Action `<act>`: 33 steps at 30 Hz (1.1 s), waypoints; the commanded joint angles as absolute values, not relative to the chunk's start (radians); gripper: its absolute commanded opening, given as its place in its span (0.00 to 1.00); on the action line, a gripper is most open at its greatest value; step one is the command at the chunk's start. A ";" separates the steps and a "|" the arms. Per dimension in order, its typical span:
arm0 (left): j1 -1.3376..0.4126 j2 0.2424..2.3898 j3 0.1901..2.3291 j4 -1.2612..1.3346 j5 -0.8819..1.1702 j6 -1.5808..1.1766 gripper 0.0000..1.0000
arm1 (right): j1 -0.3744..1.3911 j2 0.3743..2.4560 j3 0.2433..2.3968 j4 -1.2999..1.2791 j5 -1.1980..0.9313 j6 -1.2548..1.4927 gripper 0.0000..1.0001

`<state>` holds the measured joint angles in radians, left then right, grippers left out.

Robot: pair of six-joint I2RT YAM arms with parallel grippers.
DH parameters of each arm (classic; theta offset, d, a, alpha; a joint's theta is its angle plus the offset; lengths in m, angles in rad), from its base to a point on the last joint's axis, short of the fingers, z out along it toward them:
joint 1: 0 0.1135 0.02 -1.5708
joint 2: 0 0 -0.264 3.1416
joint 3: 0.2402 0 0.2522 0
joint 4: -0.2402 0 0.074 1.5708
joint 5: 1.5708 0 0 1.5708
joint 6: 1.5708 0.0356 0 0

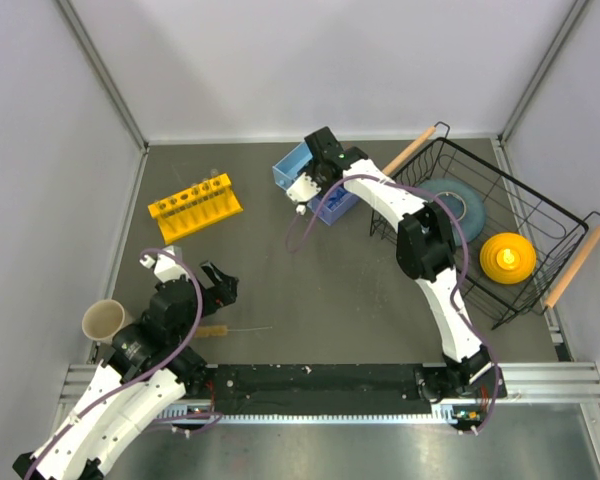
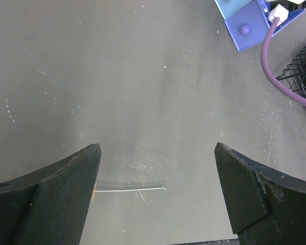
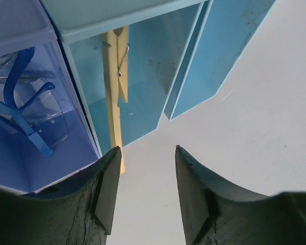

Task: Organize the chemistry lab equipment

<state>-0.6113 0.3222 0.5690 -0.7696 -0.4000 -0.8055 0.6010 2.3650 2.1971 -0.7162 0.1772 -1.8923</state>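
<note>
A wooden stick (image 3: 115, 76) with a metal spring leans inside a light-blue compartment of the blue organiser box (image 1: 315, 190). Blue-framed safety glasses (image 3: 25, 102) lie in the darker blue compartment beside it. My right gripper (image 3: 145, 150) hovers open just above the box with nothing between its fingers, and its left fingertip is beside the stick's lower end. The brush (image 1: 215, 330) lies on the table at the near left, its thin wire handle (image 2: 130, 190) pointing right. My left gripper (image 2: 157, 148) stands wide open above it. Thin glass tubes (image 1: 212, 182) stand in a yellow rack (image 1: 195, 207).
A black wire basket (image 1: 500, 290) with wooden handles sits at the right, holding a grey-blue plate (image 1: 468, 205) and a yellow bowl (image 1: 507, 257). A paper cup (image 1: 105, 320) stands by the left arm. A purple cable (image 2: 280, 81) hangs from the right arm.
</note>
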 commanded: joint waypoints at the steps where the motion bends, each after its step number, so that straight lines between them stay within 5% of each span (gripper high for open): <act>1: -0.609 0.327 0.617 -0.762 -0.361 -0.831 0.99 | 0.611 2.313 2.204 -0.673 0.141 -1.835 0.47; 9: -0.609 0.345 0.684 -0.796 -0.304 -0.917 0.99 | 0.641 2.076 2.137 -0.647 0.077 -1.457 0.47; 13: -0.609 0.386 0.742 -0.895 -0.298 -0.975 0.99 | 0.670 1.855 1.929 -0.646 -0.020 -1.110 0.57; 21: -0.609 0.668 0.847 -1.098 -0.264 -1.116 0.99 | 0.675 1.511 1.416 -0.650 -0.648 -0.548 0.69; 26: -0.609 0.882 0.894 -1.235 -0.252 -1.244 0.99 | 0.676 1.493 1.267 -0.631 -0.837 -0.477 0.70; 33: -0.609 0.897 0.723 -1.128 -0.170 -1.544 0.97 | 0.675 1.514 1.178 -0.580 -0.931 -0.459 0.70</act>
<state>-0.6109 0.9215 0.8024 -1.1477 -0.2123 -1.3087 0.6735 1.5246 1.1816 -0.6395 -0.7967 -0.5125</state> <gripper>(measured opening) 0.982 0.702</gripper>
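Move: The bottle brush lies on the table about 9 cm back from the left hand and 16 cm below, roughly level sideways; the yellow rack is some 20 cm ahead and 7 cm left of that hand. From the right hand the brush is about 46 cm back, 30 cm left. The already released wooden clamp's middle is some 5 cm back and 3 cm left of the right hand, the purple box about 10 cm back, 2 cm left. Right hand lifts, sweeps about 35 cm back from the boxes, opening wider; left tips down some 40° towards the brush. ##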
